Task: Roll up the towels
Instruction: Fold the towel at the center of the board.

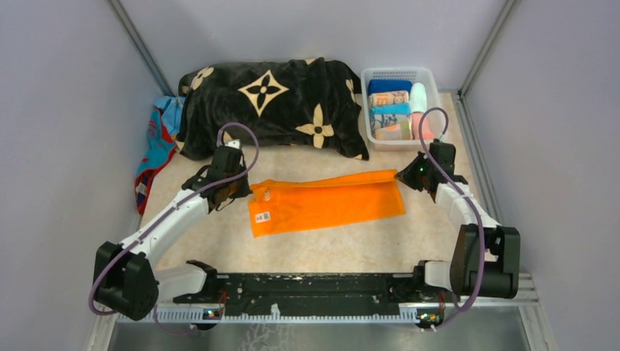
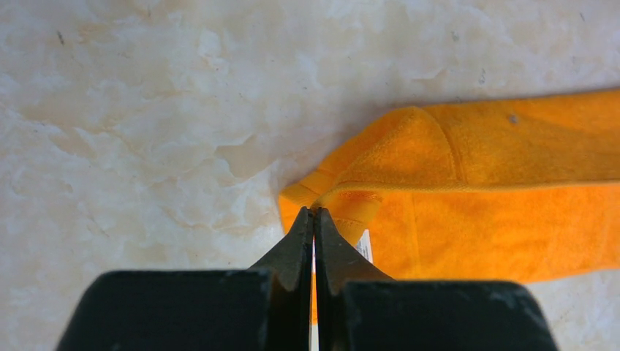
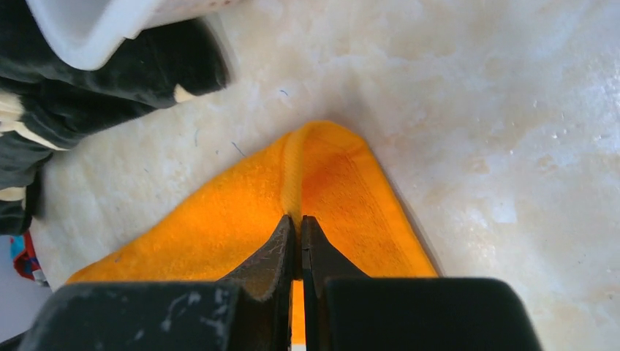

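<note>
An orange towel (image 1: 325,202), folded into a long strip, lies across the middle of the table with its back edge held up by both grippers. My left gripper (image 1: 245,191) is at its left end, shut on the lifted corner (image 2: 343,197) of the towel. At the strip's right end my right gripper (image 1: 401,175) pinches a raised ridge of the orange cloth (image 3: 292,168), jaws shut. A red-and-turquoise patterned towel (image 1: 155,146) lies at the far left, partly under the blanket. Several rolled towels (image 1: 391,110) sit in the basket.
A big black blanket (image 1: 270,106) with cream flowers is heaped at the back, just behind the orange towel. The white plastic basket (image 1: 401,73) stands at the back right, close behind my right gripper. Grey walls close in both sides.
</note>
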You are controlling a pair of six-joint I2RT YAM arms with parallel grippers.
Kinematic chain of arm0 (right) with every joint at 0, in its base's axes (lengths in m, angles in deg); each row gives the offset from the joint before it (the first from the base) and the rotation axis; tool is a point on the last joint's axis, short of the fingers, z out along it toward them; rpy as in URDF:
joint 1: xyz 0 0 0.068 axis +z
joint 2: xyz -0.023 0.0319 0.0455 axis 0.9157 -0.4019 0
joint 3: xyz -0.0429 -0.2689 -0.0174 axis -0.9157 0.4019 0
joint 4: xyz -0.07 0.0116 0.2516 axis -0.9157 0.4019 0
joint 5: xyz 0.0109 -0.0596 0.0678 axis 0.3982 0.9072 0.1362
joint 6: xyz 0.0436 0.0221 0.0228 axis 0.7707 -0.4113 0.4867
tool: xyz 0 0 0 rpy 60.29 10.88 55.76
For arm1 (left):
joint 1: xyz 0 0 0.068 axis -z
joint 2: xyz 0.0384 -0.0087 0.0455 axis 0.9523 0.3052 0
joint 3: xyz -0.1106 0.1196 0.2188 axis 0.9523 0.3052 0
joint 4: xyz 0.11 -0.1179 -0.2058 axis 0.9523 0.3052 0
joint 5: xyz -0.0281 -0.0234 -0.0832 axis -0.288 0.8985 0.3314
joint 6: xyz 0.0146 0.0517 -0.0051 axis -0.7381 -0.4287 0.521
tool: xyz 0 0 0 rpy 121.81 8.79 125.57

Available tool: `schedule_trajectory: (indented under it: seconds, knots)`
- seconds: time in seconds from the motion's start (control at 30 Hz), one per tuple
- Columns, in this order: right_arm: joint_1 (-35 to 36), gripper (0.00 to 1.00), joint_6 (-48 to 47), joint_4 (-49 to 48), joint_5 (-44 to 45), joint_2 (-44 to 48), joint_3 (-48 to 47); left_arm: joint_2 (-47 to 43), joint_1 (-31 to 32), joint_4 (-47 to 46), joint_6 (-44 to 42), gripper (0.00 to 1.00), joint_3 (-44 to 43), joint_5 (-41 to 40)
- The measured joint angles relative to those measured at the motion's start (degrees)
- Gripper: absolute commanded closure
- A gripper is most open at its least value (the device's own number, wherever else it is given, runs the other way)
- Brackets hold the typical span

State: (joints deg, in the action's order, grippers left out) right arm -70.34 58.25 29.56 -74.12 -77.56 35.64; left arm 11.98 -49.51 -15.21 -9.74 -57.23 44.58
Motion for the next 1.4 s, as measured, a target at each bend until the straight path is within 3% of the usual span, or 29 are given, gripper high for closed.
schedule_trajectory:
  seconds: [0.37,0.77,0.87,1.17,1.4]
  knots:
    - [-0.57,0.99,-1.77,1.77,1.44,1.64,4.76,-0.07,0.04,8.13,-2.47,1.00,-3.39,6.54]
    - [-0.63,0.98,-3.21,4.44,2.36,4.83,7.61,-3.50,0.07,10.54,3.37,1.00,1.42,10.32]
    - [-0.66,0.97,-3.23,4.50,2.29,4.83,9.42,-3.65,0.09,10.56,4.72,0.93,2.73,10.60]
    - [-0.66,0.95,-3.37,4.94,1.40,4.81,11.17,-9.31,0.92,10.56,9.81,0.49,6.03,12.20]
    - [-0.66,0.94,-3.50,3.61,-0.09,4.81,11.65,-18.82,0.92,7.87,16.31,0.46,11.30,12.68]
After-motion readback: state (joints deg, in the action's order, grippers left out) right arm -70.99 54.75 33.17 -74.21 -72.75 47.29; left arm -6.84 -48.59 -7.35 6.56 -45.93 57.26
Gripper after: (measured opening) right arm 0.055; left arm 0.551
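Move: From the left hand, gripping the orange towel's lifted far edge, the towel's near left corner lies about 11 cm back, 1 cm right and 7 cm lower; the white label is some 5 cm back and 4 cm right, and the black blanket's middle about 28 cm ahead, 6 cm right. From the right hand, also gripping that edge, the near right corner lies roughly 9 cm back, 2 cm right and 7 cm below, the basket about 24 cm ahead and 2 cm right. Both hands carry the orange towel's far edge back over its near half: the right comes back about 7 cm while sinking some 6 cm, tipping its fingers down a little, then stays near the board with its grip still nearly shut on the cloth. The left goes back about 8 cm and slightly right, dips to lay its corner near the towel's near edge, then opens to about half, letting go as it lifts slightly and rolls its left side down. ##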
